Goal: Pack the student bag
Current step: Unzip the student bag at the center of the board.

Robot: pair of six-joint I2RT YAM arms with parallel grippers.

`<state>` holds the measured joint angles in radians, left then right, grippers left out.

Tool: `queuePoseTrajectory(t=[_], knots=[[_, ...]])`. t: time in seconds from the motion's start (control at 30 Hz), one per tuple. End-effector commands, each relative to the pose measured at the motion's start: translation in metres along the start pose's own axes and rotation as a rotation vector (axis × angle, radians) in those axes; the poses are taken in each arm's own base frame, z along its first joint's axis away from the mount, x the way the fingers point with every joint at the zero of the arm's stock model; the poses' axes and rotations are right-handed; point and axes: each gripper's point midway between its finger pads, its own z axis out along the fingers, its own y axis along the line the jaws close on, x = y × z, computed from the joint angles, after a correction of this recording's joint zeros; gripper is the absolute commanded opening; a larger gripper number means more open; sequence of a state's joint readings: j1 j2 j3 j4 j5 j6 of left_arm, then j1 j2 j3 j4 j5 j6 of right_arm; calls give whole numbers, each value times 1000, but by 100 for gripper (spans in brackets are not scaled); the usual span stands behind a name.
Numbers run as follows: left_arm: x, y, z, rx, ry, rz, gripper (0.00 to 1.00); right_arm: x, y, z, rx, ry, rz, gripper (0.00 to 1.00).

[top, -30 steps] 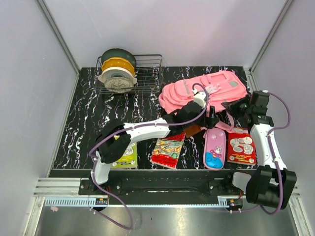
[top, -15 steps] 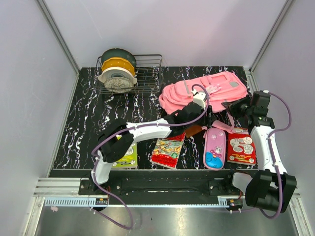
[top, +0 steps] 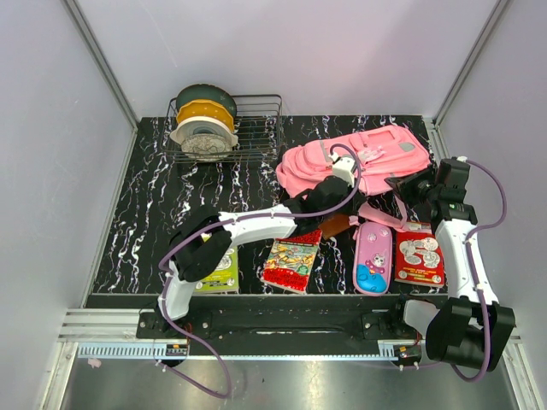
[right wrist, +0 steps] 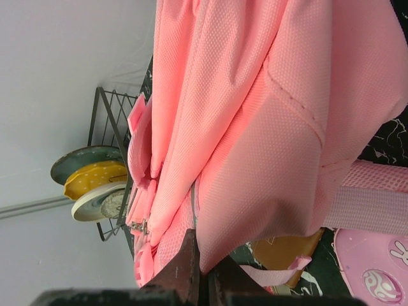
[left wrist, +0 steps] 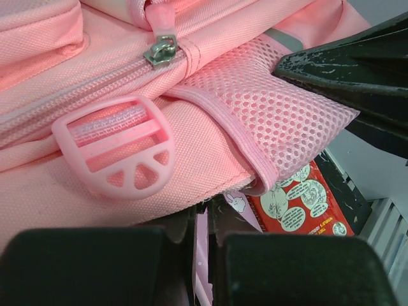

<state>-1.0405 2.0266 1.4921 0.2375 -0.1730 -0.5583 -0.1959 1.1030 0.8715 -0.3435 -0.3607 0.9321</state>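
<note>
The student bag point(top: 376, 152) is a large pink backpack lying at the back right of the black marbled table. My left gripper point(top: 366, 207) is at its near edge, shut on a thin pink strap of the bag point(left wrist: 203, 255), just under a pink plastic buckle point(left wrist: 115, 153) and a mesh side pocket point(left wrist: 280, 121). My right gripper point(top: 398, 183) is at the bag's right side, shut on a fold of its pink fabric point(right wrist: 255, 127). In the right wrist view its jaws point(right wrist: 205, 258) pinch the cloth edge.
A pink pencil case point(top: 373, 258), a red booklet point(top: 419, 258), a comic book point(top: 291, 261) and a green book point(top: 220, 272) lie along the near edge. A brown item point(top: 337, 226) sits under the left wrist. A wire rack point(top: 256, 147) with plates and bowls stands at the back left.
The left gripper has gone from open to shut on the pink strap. The right gripper, still shut on the fabric, has shifted slightly and the bag has moved a little.
</note>
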Motion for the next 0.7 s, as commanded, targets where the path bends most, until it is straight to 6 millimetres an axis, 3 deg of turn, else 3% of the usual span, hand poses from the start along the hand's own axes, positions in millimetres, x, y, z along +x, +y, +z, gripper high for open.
queuePoseTrajectory(t=[0.0, 0.3, 0.47, 0.67], knots=[[-66, -5, -11, 8, -177, -21, 0, 9, 33, -18, -118, 40, -83, 0], [-57, 30, -49, -86, -136, 89, 0, -9, 16, -5, -21, -17, -203, 0], [-51, 49, -74, -112, -64, 192, 0, -15, 22, -1, -54, -25, -327, 0], [-33, 82, -98, -193, 29, 278, 0, -33, 15, 1, -42, -54, -313, 0]])
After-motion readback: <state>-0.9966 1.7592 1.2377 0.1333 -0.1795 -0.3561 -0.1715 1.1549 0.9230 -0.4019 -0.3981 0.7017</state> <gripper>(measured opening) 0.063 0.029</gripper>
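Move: The left hand already has the zipper pull at the student bag's near edge; that edge's left end, where it is headed, lies about 19 cm to its left, 5 ahead and 6 lower. The bag's middle is some 12 cm straight ahead. Roughly 14 cm lower lie the brown wallet, 6 back and 4 left, and the pencil case, 16 back and 7 right. From the right hand the zipper pull lies about 8 cm left, 5 back and 4 below. Leftward, nearly level, the left hand draws the pinched zipper pull about 8 cm along the bag's near edge, starting slowly, then running steadily, drifting back a little while its left side tips up some 10 degrees. The right hand keeps its pinch on the bag by the mesh side pocket, dipping about a centimetre and turning slightly counter-clockwise. ##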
